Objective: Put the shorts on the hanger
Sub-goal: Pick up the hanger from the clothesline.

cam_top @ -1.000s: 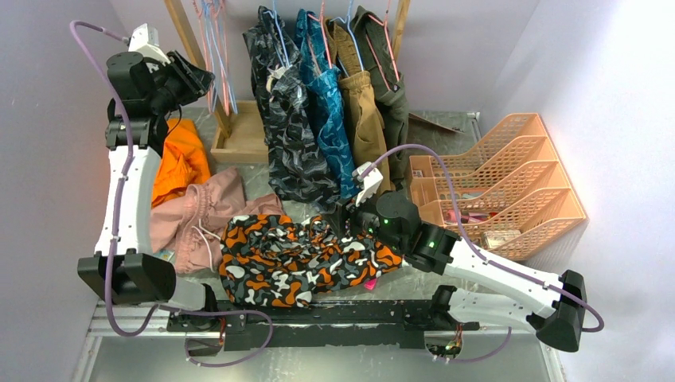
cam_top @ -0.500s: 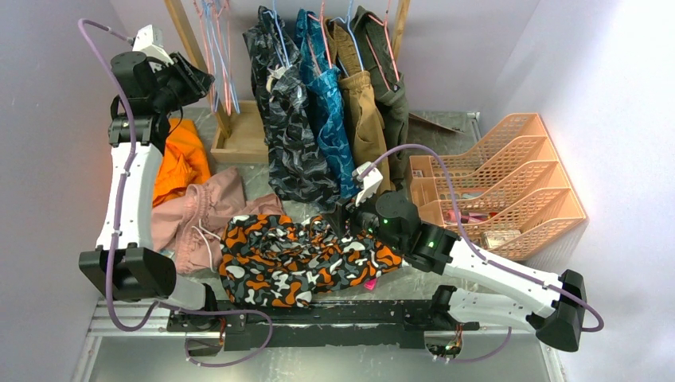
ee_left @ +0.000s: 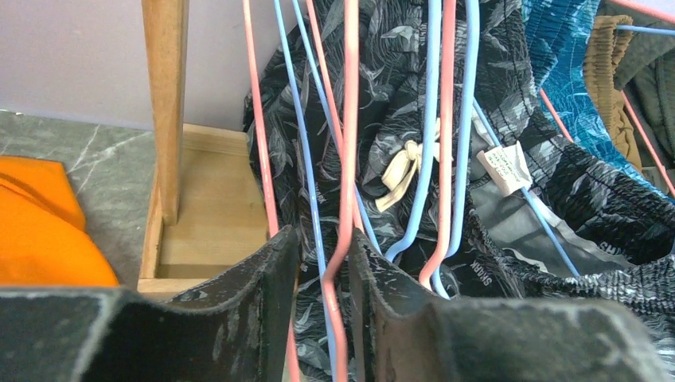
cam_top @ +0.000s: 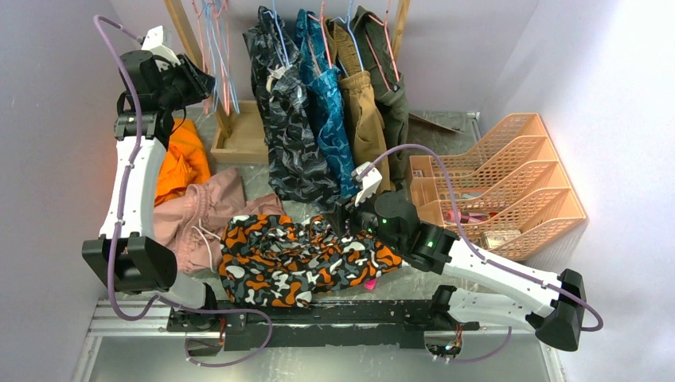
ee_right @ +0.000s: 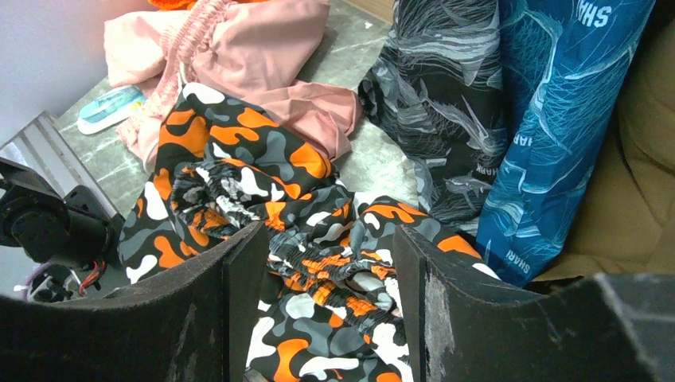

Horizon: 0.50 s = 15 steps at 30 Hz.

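The camouflage shorts lie crumpled at the table's near middle, and their gathered waistband shows in the right wrist view. My right gripper hovers open over their right end, its jaws wide apart with only fabric below. At the back left my left gripper reaches into a bunch of wire hangers on the rack. The pink hanger hangs with its wire between the narrowly open jaws, close against the right finger, and a blue wire runs beside it.
Light-blue hangers and another pink one hang beside a wooden post on a wooden base. Grey camo, teal, brown and dark garments hang behind. Orange cloth and pink shorts lie left. An orange file rack stands right.
My left gripper has shifted a little right, into the hanger bunch, and its jaws have narrowed around the pink wire. The right arm and the shorts have not moved.
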Each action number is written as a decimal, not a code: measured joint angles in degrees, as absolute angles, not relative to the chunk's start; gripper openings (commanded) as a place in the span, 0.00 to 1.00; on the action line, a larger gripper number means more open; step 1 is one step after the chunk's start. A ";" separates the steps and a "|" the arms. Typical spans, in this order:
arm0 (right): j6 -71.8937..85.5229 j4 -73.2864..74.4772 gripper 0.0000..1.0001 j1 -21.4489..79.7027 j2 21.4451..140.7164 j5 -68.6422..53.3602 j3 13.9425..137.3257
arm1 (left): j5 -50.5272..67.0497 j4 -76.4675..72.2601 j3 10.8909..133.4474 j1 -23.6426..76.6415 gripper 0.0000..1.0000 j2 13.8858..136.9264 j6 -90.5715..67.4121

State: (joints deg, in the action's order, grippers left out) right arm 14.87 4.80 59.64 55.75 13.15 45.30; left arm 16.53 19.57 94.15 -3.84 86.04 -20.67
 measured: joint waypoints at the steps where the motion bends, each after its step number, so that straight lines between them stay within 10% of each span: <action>1: 14.83 4.84 0.63 59.64 55.75 13.19 45.30 | 16.53 19.57 94.15 -3.81 0.30 86.06 -20.58; 15: 14.66 5.02 0.63 59.64 55.77 13.45 45.30 | 16.43 19.38 95.09 -2.85 0.07 85.60 -18.63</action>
State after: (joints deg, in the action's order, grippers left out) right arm 14.66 5.02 59.64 55.77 13.45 45.30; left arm 16.43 19.38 95.09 -2.85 85.60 -18.63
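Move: The pink hanger's bar already stands between the left hand's open fingertips, about 1 cm ahead of the hand point and level with it. The nearest blue hanger hangs roughly 4 cm ahead and 4 cm to the right. The wooden post rises some 12 cm ahead and 7 cm to the left, and the black patterned shorts hang about 6 cm ahead and 17 cm to the right, their middle lower down. From the right hand, the pink hanger is about 27 cm ahead, 26 cm to the left and 14 cm up. The pink hanger's bar gets pinched between the left fingertips, which close from about a third open to nearly shut while the hand holds almost in place. As they finish closing, the hand edges up by about 1 cm, the fingers still pointing forward with hardly any wrist turn. ##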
